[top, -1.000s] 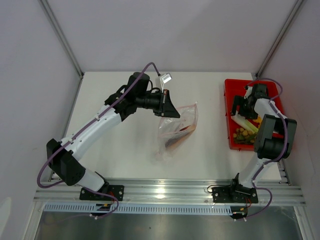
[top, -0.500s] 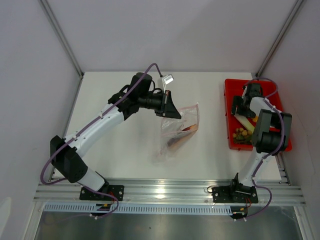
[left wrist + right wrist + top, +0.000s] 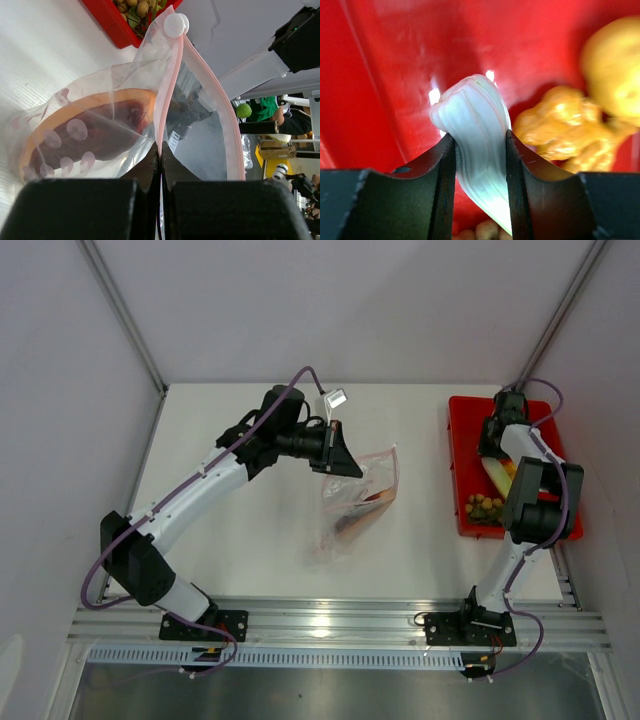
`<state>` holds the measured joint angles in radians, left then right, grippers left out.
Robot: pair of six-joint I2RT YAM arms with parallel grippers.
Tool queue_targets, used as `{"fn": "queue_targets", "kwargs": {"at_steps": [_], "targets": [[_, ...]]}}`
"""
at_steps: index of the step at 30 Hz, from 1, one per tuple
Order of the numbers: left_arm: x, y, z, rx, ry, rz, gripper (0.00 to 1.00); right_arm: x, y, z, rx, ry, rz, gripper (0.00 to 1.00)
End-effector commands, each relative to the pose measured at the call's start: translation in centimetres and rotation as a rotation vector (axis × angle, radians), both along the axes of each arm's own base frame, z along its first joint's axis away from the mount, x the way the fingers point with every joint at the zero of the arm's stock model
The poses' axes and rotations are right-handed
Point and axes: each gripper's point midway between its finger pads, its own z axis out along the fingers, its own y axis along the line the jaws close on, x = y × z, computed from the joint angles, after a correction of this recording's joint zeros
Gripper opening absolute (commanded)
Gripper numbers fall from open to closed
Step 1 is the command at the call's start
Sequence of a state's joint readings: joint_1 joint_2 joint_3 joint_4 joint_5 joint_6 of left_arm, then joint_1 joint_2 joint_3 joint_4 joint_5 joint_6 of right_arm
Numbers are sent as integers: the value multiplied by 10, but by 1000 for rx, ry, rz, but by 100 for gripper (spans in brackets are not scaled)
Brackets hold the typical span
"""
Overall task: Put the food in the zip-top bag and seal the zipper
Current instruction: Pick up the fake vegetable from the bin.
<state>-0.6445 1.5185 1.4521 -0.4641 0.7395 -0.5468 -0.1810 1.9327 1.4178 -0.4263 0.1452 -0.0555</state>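
The clear zip-top bag (image 3: 358, 495) hangs from my left gripper (image 3: 340, 455), its lower part resting on the table. In the left wrist view that gripper (image 3: 160, 150) is shut on the pink zipper (image 3: 167, 95) edge, and the other lip stands apart, so the mouth gapes. A single slice with an orange rim (image 3: 65, 115) and a dark red middle lies inside. My right gripper (image 3: 480, 135) is down in the red tray (image 3: 458, 420), shut on the white end of the leek (image 3: 475, 110). The bunch of tan balls (image 3: 482, 506) lies at the tray's near end.
Blurred yellow-orange food (image 3: 560, 130) lies just right of the held leek, with a yellow lump (image 3: 612, 65) beyond it. The tray's wall (image 3: 350, 100) rises close on the left. A white slider (image 3: 173, 25) sits at the zipper's far end.
My right gripper has moved toward the tray's far end and closed from wide open onto the leek. The left arm shifted slightly, still holding the bag.
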Motion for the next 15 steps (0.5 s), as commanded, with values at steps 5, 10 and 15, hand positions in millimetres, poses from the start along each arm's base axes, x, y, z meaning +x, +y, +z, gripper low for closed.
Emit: {"fn": "queue_targets", "kwargs": {"at_steps": [5,10,15], "targets": [[3,1,15,-41,-2,22,1,20,-28,181,-166,-411,-80,0],[-1,4,19,-54,-6,38,1,6,-19,263,-152,-664,-75,0],[-3,8,21,-52,-13,55,1,-18,18,340,-49,-871,-4,0]]}}
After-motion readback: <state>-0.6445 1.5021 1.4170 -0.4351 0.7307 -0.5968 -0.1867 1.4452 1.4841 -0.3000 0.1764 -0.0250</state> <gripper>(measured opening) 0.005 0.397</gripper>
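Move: Some 18 cm back, 37 cm to the left and 21 cm above the right hand is the zip-top bag's open mouth. In the bin around that hand, all about 3 cm below it, lie the knobbly yellow piece, 8 cm right and 4 cm back, the yellow fruit, 14 cm right and level with it, and the brown cluster, 13 cm back and 1 cm left. From the left hand the mouth lies about 5 cm right and 2 cm ahead, at its height. Lifting the fake vegetable, already pinched near its white end, the right hand goes almost straight up by about 27 cm, slow at first and then fast, out of the red bin. The wrist swings the fingers up and forward some 40 degrees as it climbs, and they keep their grip. The left hand stays put, still pinching the bag's rim. ##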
